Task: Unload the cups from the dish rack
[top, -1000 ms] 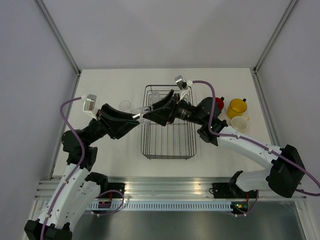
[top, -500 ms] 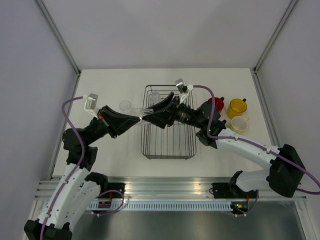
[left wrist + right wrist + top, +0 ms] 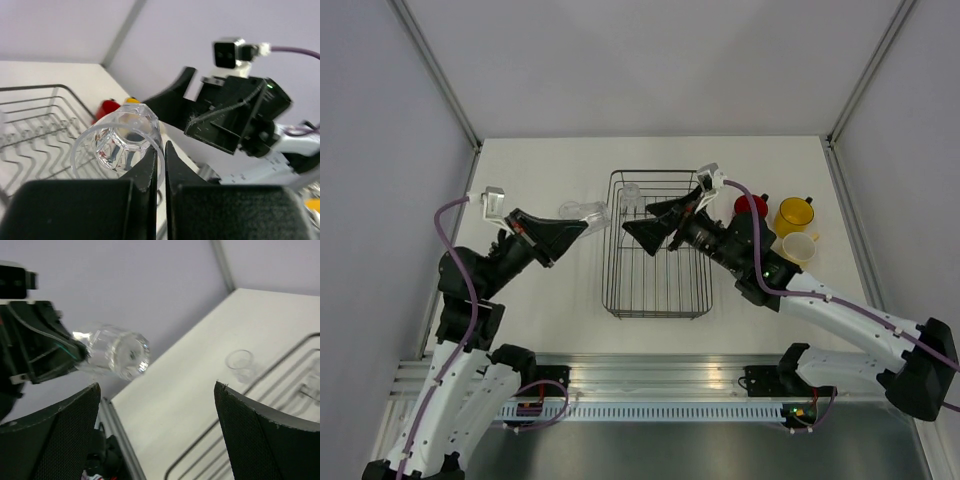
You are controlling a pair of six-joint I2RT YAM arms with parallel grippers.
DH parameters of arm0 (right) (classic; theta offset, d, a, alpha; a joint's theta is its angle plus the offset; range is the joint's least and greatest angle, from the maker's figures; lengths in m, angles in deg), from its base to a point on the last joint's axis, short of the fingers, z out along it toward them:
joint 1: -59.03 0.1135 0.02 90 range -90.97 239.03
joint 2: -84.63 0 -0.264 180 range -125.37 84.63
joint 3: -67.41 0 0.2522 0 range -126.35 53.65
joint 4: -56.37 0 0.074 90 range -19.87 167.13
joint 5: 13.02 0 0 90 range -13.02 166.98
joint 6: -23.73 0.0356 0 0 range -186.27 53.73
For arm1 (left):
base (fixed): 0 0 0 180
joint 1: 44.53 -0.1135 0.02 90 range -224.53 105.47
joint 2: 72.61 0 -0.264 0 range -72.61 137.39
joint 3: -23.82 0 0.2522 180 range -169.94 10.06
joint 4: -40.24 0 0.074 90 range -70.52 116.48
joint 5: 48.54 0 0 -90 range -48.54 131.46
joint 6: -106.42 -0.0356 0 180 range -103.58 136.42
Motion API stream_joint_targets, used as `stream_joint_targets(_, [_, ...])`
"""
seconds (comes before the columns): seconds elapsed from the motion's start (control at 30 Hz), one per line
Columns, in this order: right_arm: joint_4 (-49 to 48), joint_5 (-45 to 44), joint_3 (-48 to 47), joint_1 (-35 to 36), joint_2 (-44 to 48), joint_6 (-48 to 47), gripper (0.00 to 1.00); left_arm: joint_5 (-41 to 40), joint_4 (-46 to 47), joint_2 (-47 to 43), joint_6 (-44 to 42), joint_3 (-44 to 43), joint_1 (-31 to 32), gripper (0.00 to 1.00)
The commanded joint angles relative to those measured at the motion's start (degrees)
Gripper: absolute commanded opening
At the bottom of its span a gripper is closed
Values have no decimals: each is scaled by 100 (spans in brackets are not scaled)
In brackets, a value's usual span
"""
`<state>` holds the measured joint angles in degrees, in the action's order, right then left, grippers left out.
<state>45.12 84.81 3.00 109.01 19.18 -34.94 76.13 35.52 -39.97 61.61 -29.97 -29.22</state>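
Note:
My left gripper [image 3: 580, 222] is shut on the rim of a clear glass tumbler [image 3: 596, 212] and holds it in the air, tilted, just left of the dish rack [image 3: 655, 300]. The left wrist view shows the fingers [image 3: 150, 167] pinching the tumbler's [image 3: 120, 137] wall. My right gripper [image 3: 638, 217] is open and empty over the rack's far half. It faces the held tumbler [image 3: 112, 351]. A second tumbler [image 3: 631, 192] stands in the rack's far end. A third tumbler [image 3: 569, 211] stands on the table, left of the rack. The dark blue mug is out of view.
A red mug [image 3: 752, 206], a yellow mug [image 3: 793, 214] and a pale cream mug [image 3: 799, 247] stand on the table right of the rack. White walls with metal posts close in the table on three sides.
My right gripper has opened and drawn back to the right. My left gripper has pulled away to the left with the tumbler in it.

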Motion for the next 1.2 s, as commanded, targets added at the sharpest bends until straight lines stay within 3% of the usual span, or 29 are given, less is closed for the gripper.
stream_joint_targets(0.0, [1252,-1450,-252,-40,391,-619,98,-1400,-1411,-4,-1028,-601,-2,2])
stream_joint_targets(0.33, [2841,-1978,-463,-58,981,-1322,98,-4018,-3495,1094,-1750,-1700,7,2])
stream_joint_targets(0.53, [3643,-2111,-621,-49,1061,-1525,98,-4829,-4340,2254,-2005,-2421,-28,2])
stream_joint_targets(0.7, [4004,-2260,-639,-49,1157,-1577,98,-4900,-4901,3429,-2295,-3097,-431,2])
stream_joint_targets(0.9, [4048,-2137,-560,-49,1298,-1613,98,-4032,-4973,4599,-2567,-3722,-950,2])
stream_joint_targets(1.17, [4110,-1944,-560,-58,1280,-1727,98,-3749,-5342,6183,-2761,-4600,-1425,2])
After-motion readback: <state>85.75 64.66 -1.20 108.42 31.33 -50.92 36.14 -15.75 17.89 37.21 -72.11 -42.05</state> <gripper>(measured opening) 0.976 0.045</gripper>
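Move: The left hand already pinches a clear glass by the wall near its rim. The free table it is taken to is some 25 cm ahead, 20 cm left and 33 cm below; the standing glass is about 24 cm ahead and 9 cm left, and the last glass in the rack 28 cm ahead and 7 cm right. From the empty right hand, that last glass is roughly 24 cm ahead, 4 cm left and 28 cm below. Still pinching the glass by its rim end, the left hand swings it forward, down and left, roughly 20 cm forward and nearly as much each of the other ways, towards free table left of the standing glass. On the way the wrist turns counter-clockwise and tips until the fingers point forward and steeply down. The right hand, fingers staying wide open, backs off about 10 cm to its right, sinking and rolling some 30 degrees, and settles over the rack. ##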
